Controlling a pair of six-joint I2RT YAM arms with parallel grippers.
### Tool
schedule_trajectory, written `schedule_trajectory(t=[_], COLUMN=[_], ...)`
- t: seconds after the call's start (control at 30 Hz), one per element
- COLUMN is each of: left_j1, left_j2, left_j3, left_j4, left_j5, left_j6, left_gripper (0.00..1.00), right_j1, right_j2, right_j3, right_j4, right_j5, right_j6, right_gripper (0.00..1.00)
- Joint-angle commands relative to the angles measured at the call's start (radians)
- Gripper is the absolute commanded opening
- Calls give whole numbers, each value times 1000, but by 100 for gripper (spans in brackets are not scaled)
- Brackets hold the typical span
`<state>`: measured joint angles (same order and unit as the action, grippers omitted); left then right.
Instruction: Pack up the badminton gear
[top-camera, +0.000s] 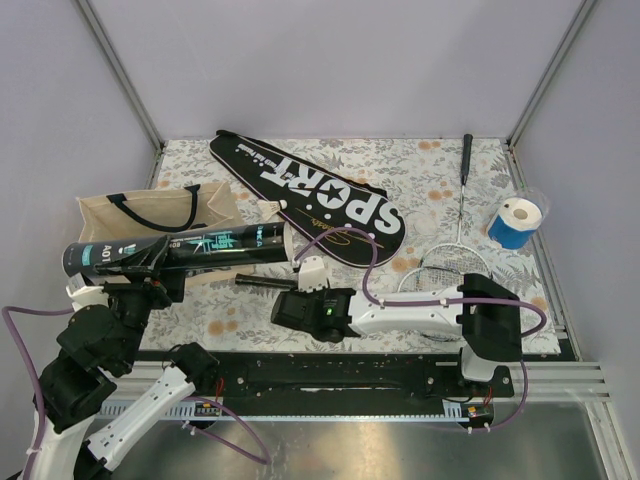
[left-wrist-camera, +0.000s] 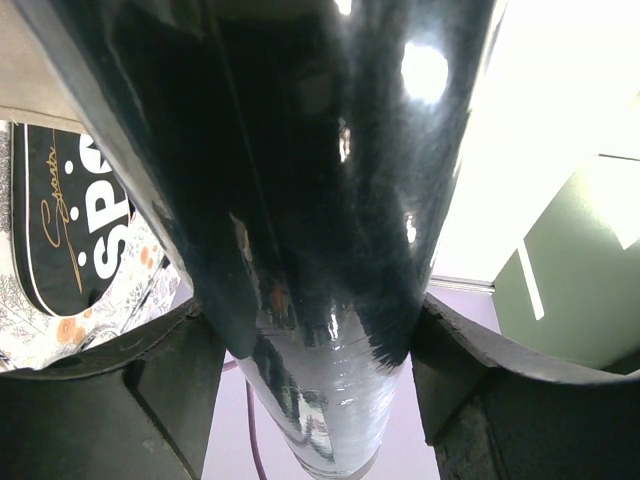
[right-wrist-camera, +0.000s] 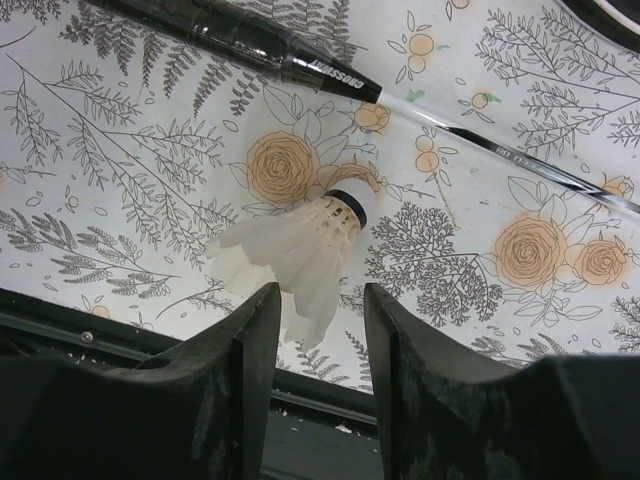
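My left gripper (top-camera: 150, 262) is shut on the long black tube (top-camera: 190, 250) with teal print, which it holds level over the table's left side. The tube's glossy body (left-wrist-camera: 320, 250) fills the left wrist view between the fingers (left-wrist-camera: 170, 390). My right gripper (right-wrist-camera: 320, 295) is open and low over the cloth. The feather tips of a white shuttlecock (right-wrist-camera: 310, 240) reach into the gap between its jaws. Beyond the shuttlecock lies a racket's black handle (right-wrist-camera: 240, 35). Another shuttlecock (top-camera: 268, 207) lies beside the black "SPORT" cover (top-camera: 310, 195). A silver racket (top-camera: 462, 200) rests at the right.
A beige tote bag (top-camera: 150, 210) with black handles lies behind the tube at the left. At the right edge stands a blue and white roll (top-camera: 515, 222). Grey walls close in the flowered cloth (top-camera: 420, 180) on three sides. The right arm (top-camera: 420, 312) spans the near edge.
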<state>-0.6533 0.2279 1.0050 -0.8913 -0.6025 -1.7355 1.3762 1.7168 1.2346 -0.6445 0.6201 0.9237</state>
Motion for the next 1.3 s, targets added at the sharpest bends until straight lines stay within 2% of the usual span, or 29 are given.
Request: schedule_trajectory(t=[0.0, 0.37, 0.73, 1.03, 1.13, 1.27], left_j1=[-2, 0, -2, -2, -2, -2], left_j2=[-13, -6, -7, -1, -2, 4], left_j3=[12, 18, 20, -20, -40, -43], left_j4=[74, 74, 74, 72, 77, 58], left_j5=[-6, 6, 4, 26, 30, 18], left_j6=[-12, -13, -12, -35, -48, -53], left_gripper=[23, 23, 23, 23, 23, 23], right_j1=[18, 58, 76, 81, 83, 90], right_j2=[50, 139, 188, 239, 239, 179], right_j3=[72, 141, 184, 203, 201, 174], right_j4=[-30, -118, -176, -205, -205, -218], right_j5=[89, 168, 224, 257, 262, 286], right_j6=[6, 14, 6, 4, 6, 21], right_gripper=[48, 47, 38, 39, 33, 15])
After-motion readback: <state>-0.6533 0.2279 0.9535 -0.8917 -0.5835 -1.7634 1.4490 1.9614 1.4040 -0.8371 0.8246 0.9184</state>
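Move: The shuttlecock lies right under the right hand, its middle about 4 cm below the fingertips and roughly 1 cm ahead and 1 cm left, with the cork pointing forward-right. From that hand, the racket handle is some 10 cm ahead and 7 cm left, and the black racket cover's middle about 28 cm ahead and 5 cm right, both on the table. From the left hand, which holds the tube, the shuttlecock is about 19 cm right, level ahead, some 32 cm down. Downward, in small steps, the right hand sinks about 3 cm onto the shuttlecock's feather skirt, rolling its left side down some 15 to 20 degrees and tipping its fingers slightly up. The half-open fingers narrow in stages and come together at the skirt's right-hand rim, pinching the feathers there. The left hand keeps its grip on the tube, holding still before easing down nearly 2 cm. ##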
